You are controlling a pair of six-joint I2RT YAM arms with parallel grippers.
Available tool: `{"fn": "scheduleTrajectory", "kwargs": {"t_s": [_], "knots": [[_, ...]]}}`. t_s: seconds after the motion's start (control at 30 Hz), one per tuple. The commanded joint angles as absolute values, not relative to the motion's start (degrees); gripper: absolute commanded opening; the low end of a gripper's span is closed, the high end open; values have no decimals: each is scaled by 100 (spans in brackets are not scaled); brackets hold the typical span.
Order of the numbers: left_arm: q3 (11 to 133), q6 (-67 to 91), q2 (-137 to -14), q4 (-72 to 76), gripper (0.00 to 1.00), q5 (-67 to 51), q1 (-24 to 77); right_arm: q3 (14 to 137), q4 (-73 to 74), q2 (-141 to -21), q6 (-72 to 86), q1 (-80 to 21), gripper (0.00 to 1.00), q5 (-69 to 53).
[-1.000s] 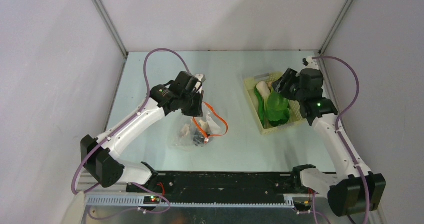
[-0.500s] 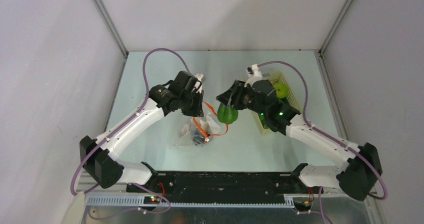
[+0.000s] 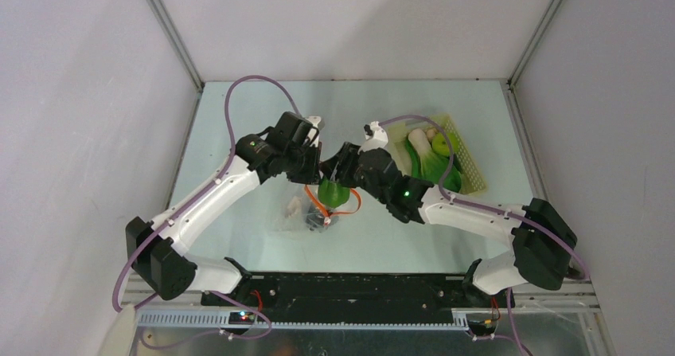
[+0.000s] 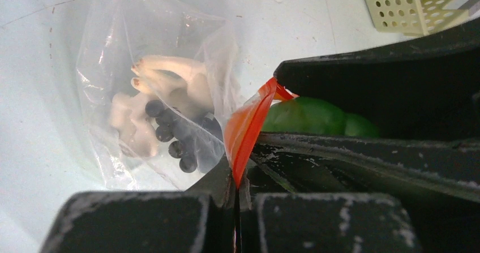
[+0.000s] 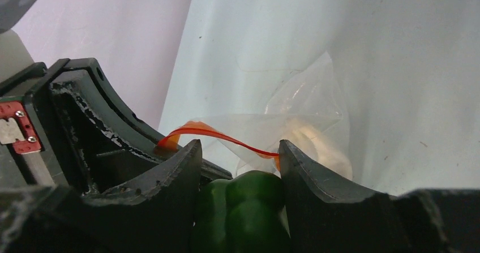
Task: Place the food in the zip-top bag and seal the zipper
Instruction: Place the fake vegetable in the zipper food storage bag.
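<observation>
The zip-top bag (image 3: 306, 213) lies mid-table with white mushrooms (image 4: 153, 91) and dark grapes (image 4: 180, 137) inside. My left gripper (image 3: 313, 167) is shut on the orange-red zipper (image 4: 244, 129) and holds the bag's mouth up. My right gripper (image 3: 335, 174) is shut on a green pepper (image 5: 243, 210), right at the mouth, with its fingertips (image 5: 294, 162) touching the zipper strip (image 5: 226, 137). In the left wrist view the pepper (image 4: 305, 117) shows just behind the strip, under the other arm's black fingers. The slider tab is not visible.
The pale yellow perforated basket (image 3: 471, 165) stands at the back right with bok choy (image 3: 434, 158) in it. The right arm stretches across the table's middle from its base, its cable looping over the basket. Grey walls close in both sides.
My right arm has swung left from the basket to the bag's mouth, carrying the green pepper. The left gripper has kept its hold on the zipper edge in the same place.
</observation>
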State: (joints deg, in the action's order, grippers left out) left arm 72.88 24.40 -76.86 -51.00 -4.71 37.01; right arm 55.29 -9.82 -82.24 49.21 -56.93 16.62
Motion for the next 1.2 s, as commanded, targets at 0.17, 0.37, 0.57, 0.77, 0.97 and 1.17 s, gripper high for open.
{"fn": "scheduleTrajectory", "kwargs": {"t_s": [0.17,0.37,0.57,0.77,0.97,1.17], "knots": [[7359,2487,-7373,-4799,0,-815,3729,5581,-1416,-8440,5102,-6115,69,2642],[7249,2566,-7209,-4567,0,-1193,3661,5750,-1174,-8602,5009,-6310,77,2922],[7215,2594,-7142,-4508,0,-1336,3586,5803,-1025,-8343,4682,-6316,84,3014],[7199,2618,-7065,-4468,0,-1347,3461,5836,-626,-7844,3905,-6312,85,2916],[7188,2613,-7022,-4445,0,-1329,3423,5806,956,-7540,3545,-6290,84,2780],[7189,2619,-7054,-4439,0,-1343,3398,5363,1359,-7049,3893,-6296,80,2484]]}}
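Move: The right hand already holds the green pepper, its middle about 2 cm back and 4 cm below the hand. It is bound for the bag's open mouth, some 5 cm back and 6 cm below. The grapes lie in the bag roughly 7 cm back, 4 cm left and 12 cm below; the pale food about 5 cm back, 9 cm left and equally low. From the left hand, the mouth centre is about 3 cm back, 5 cm right and 4 cm down. Right fingers let go of the pepper at the bag mouth, opening wide as the hand sinks about 1.5 cm and yaws slightly clockwise. It then draws off right and back, away from the left gripper, some 5 cm in a small up-and-down arc, rolling its left side down. The left hand keeps pinching the zipper edge and lifts it about 3 cm, tilting slightly. ##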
